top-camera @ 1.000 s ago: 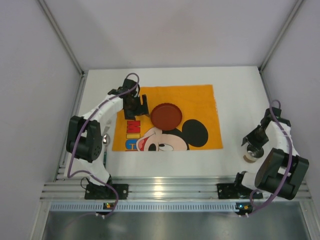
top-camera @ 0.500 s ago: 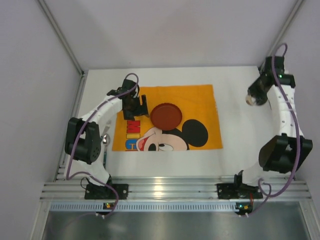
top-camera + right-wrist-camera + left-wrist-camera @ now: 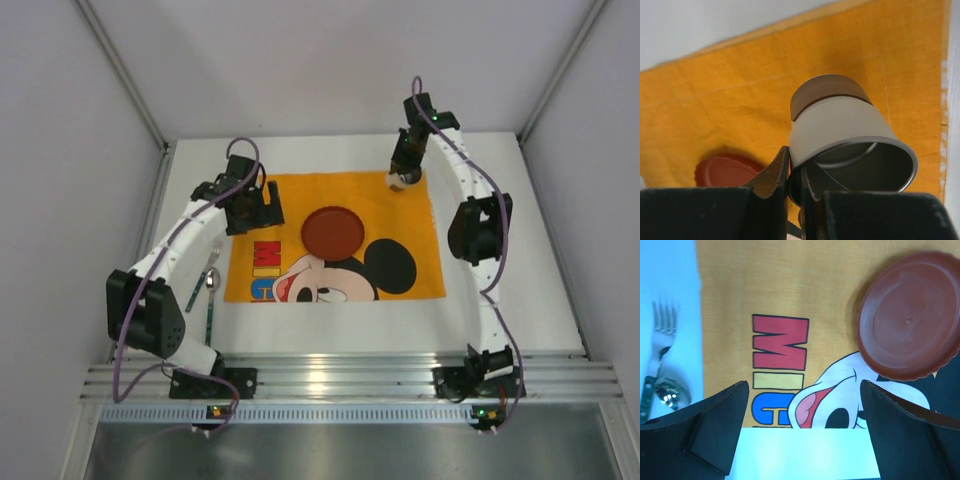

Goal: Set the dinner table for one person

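Note:
The white dinner table (image 3: 490, 285) carries an orange Mickey Mouse cloth (image 3: 400, 205) with a dark red plate (image 3: 333, 232) at its middle. My right gripper (image 3: 405, 168) is shut on the rim of a white cup with a brown base (image 3: 840, 125), one finger inside and one outside, and holds it above the cloth's far right corner. The cup (image 3: 401, 180) also shows in the top view. My left gripper (image 3: 253, 205) is open and empty above the cloth's left part, to the left of the plate (image 3: 910, 315). A fork (image 3: 661, 332) and a spoon (image 3: 670, 392) lie on the table left of the cloth.
The fork and spoon (image 3: 211, 277) lie by the cloth's left edge, with their teal handles toward the near side. The cloth (image 3: 715, 100) has light wrinkles. Grey walls close the table in on three sides.
My right arm has swung from the near right of the table to the far side, carrying the cup to the cloth's far right corner. My left gripper has moved a little left, away from the plate.

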Tool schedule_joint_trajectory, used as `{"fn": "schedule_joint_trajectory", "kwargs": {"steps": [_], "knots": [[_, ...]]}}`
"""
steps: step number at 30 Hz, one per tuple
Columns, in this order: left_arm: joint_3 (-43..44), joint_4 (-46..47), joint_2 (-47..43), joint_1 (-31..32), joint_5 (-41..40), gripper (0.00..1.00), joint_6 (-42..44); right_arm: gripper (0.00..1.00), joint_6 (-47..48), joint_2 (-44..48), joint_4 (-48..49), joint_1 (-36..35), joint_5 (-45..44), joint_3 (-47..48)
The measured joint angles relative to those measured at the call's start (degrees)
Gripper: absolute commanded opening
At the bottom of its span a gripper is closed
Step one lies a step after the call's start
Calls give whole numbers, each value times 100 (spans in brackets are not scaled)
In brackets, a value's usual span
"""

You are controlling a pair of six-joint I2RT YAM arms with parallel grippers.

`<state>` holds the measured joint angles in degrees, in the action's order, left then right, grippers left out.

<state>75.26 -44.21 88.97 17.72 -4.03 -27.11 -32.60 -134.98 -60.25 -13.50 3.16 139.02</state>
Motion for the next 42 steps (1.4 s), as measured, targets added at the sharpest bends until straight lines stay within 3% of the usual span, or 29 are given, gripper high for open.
{"fn": "schedule_joint_trajectory", "kwargs": {"steps": [10,12,14,18,23,29,35,42], "knots": [[-619,-490,-1097,-328,-691,98,-221,0,155,-496,-219,-264,-55,-98],[-761,-549,-1187,-483,-715,98,-275,24,155,-503,-234,-304,-114,-98],[-920,-619,-1311,-717,-699,98,-313,55,173,-505,-236,-361,-177,-98],[-1091,-763,-1495,-1266,-693,98,-393,74,306,-505,-245,-518,-372,-98],[-1121,-896,-1486,-1661,-713,98,-472,79,407,-505,-243,-667,-442,-98],[-1266,-960,-1248,-1720,-662,89,-629,80,461,-302,-234,-675,-562,-181],[-1766,-986,-1104,-1843,-546,85,-968,82,542,984,-203,-656,-761,-1054],[-2376,-953,-702,-1851,-457,73,-1325,82,562,2328,-149,-575,-909,-2205]]}}
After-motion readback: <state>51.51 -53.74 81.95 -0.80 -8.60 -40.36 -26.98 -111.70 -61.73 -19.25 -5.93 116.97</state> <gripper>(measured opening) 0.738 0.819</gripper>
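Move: The cup, already pinched by its rim in the right hand, goes to a spot on the orange mat about 3 cm back, 2 cm left and 11 cm below that hand; the mat's far right corner lies 1 cm ahead and 4 cm right of the hand, the plate 14 cm back and 16 cm left. From the empty left hand, the spoon's middle is some 15 cm back, 14 cm left and 14 cm down; the fork 7 cm back, 16 cm left; the plate 3 cm ahead, 13 cm right. The cup is lowered some 6 cm to the mat; the right fingers open and let go of its rim, then the hand rises and draws back, a little to the right. Meanwhile the open left hand swings left and back towards the spoon, then sinks while still drawing back, turning about 30 degrees counter-clockwise, tipping to point almost straight down and narrowing its fingers somewhat, without touching. ##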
